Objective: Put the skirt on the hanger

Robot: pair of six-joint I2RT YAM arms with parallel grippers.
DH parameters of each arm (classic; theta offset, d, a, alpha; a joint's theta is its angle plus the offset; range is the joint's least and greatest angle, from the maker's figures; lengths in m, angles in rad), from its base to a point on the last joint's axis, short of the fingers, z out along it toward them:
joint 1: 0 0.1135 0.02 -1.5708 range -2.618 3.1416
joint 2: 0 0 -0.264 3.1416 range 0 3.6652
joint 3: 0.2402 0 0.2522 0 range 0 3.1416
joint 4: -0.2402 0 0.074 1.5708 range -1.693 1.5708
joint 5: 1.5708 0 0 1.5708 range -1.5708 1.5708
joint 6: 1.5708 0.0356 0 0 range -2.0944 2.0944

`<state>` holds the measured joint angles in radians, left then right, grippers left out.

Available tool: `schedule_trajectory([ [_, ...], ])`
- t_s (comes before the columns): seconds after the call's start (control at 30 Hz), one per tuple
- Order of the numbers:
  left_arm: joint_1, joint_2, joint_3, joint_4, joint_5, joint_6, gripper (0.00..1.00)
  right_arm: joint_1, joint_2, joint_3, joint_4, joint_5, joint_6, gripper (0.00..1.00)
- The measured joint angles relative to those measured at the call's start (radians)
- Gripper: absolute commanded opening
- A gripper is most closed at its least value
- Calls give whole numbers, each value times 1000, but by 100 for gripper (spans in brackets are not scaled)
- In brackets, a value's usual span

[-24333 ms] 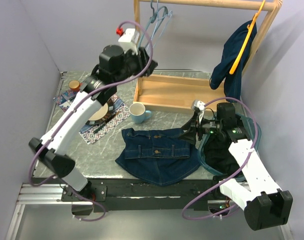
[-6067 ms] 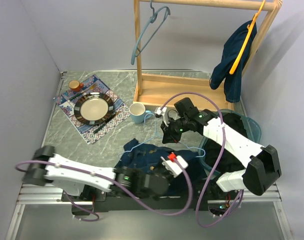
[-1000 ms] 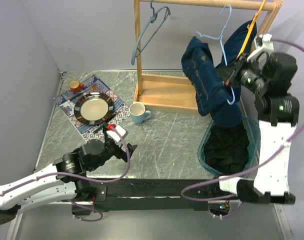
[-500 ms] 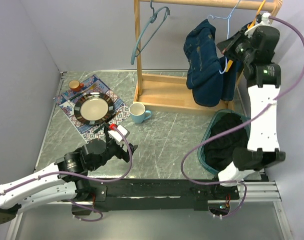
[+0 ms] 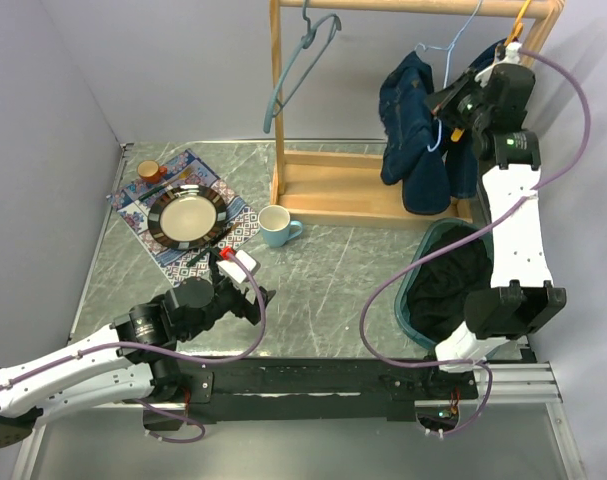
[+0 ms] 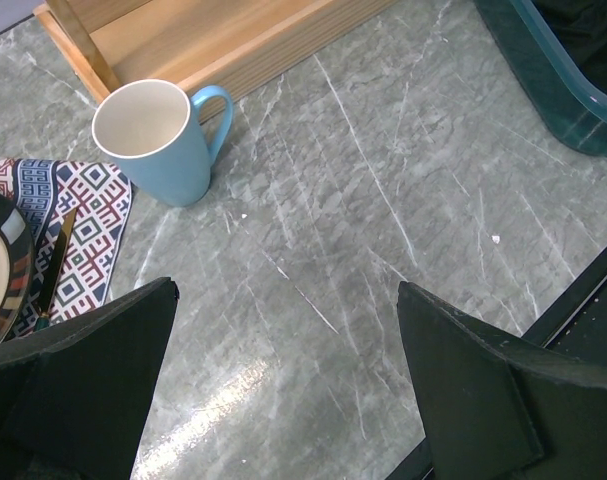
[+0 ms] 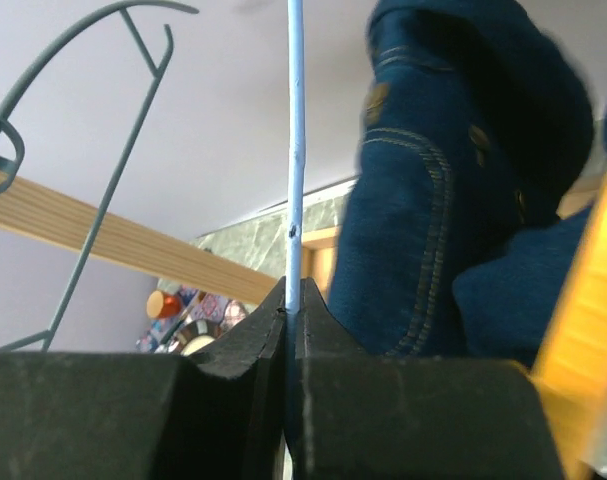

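Note:
The dark denim skirt (image 5: 408,115) hangs draped on a light-blue wire hanger (image 5: 453,45), up by the wooden rack's top rail (image 5: 403,6). The hanger's hook reaches the rail; whether it rests on it I cannot tell. My right gripper (image 5: 446,102) is raised beside the skirt and shut on the hanger. In the right wrist view its jaws (image 7: 294,300) pinch the thin blue hanger wire (image 7: 295,150), with the skirt (image 7: 433,200) just to the right. My left gripper (image 5: 261,297) is low over the table, open and empty (image 6: 285,290).
A teal hanger (image 5: 301,60) hangs at the rail's left end, an orange hanger (image 5: 520,18) at its right. A teal bin (image 5: 415,290) of dark cloth stands under the right arm. A blue mug (image 6: 153,135), a plate (image 5: 187,215) on a patterned mat, and the rack's base (image 5: 333,185) are nearby.
The right arm has lifted the hanger with the skirt upward, bringing the hook from below the rail up to it. The left arm has moved down and aside, and its gripper has opened.

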<state>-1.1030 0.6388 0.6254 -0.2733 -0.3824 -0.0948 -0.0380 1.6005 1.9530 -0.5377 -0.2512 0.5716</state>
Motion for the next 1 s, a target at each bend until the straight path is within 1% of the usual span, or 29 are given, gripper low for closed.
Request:
schedule_trajectory([
  [0.03,0,0,0,0,0,0,97,0,-7,-26,19,-9,5,22],
  [0.17,0,0,0,0,0,0,97,0,-25,-75,77,-39,15,25],
  [0.27,0,-2,0,0,0,0,97,0,-33,-88,103,-57,18,42],
  [0.3,0,-4,0,0,0,0,97,0,-39,-93,112,-64,15,51],
  [0.37,0,-10,0,0,0,0,97,0,-53,-103,126,-77,13,58],
  [0.43,0,-16,0,0,1,0,97,1,-79,-121,133,-91,-5,68],
  [0.5,0,-21,0,0,1,0,97,1,-117,-146,134,-98,-41,76],
  [0.57,0,-23,0,0,1,0,97,1,-170,-178,130,-97,-92,80],
  [0.6,0,-24,0,0,2,0,97,1,-204,-195,124,-96,-120,84],
  [0.7,0,-29,0,0,2,0,97,1,-320,-233,98,-87,-226,89],
  [0.77,0,-30,0,-1,3,0,97,1,-407,-264,88,-104,-316,90],
  [0.8,0,-31,0,-1,3,0,97,1,-457,-283,76,-126,-377,92],
  [1.0,0,-36,0,-1,4,-1,97,1,-700,-402,-79,-297,-734,93],
])
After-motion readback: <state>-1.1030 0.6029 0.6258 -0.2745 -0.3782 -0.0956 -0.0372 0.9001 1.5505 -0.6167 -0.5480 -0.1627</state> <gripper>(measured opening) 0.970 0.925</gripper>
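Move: The wooden rod, where the light-blue hanger's hook goes, lies some 14 cm ahead of the right hand, 12 cm above and 4 cm to its right. The hand still grips the hanger's wire; the skirt's middle hangs about 4 cm ahead, 5 cm left and 10 cm below, and the yellow hanger's middle about 7 cm ahead, 10 cm right, nearly level. From the left hand that spot on the rod is roughly 42 cm ahead, 43 cm right and 33 cm up. The light-blue hanger with the skirt is let go at the rod: the right fingers open from almost shut to nearly wide while the hand hardly shifts. The open hand then draws back about 22 cm at growing speed and ends some 4 cm higher, away from the hanger and skirt, its left side rolling down some 40 degrees and its fingers tipping upward. ##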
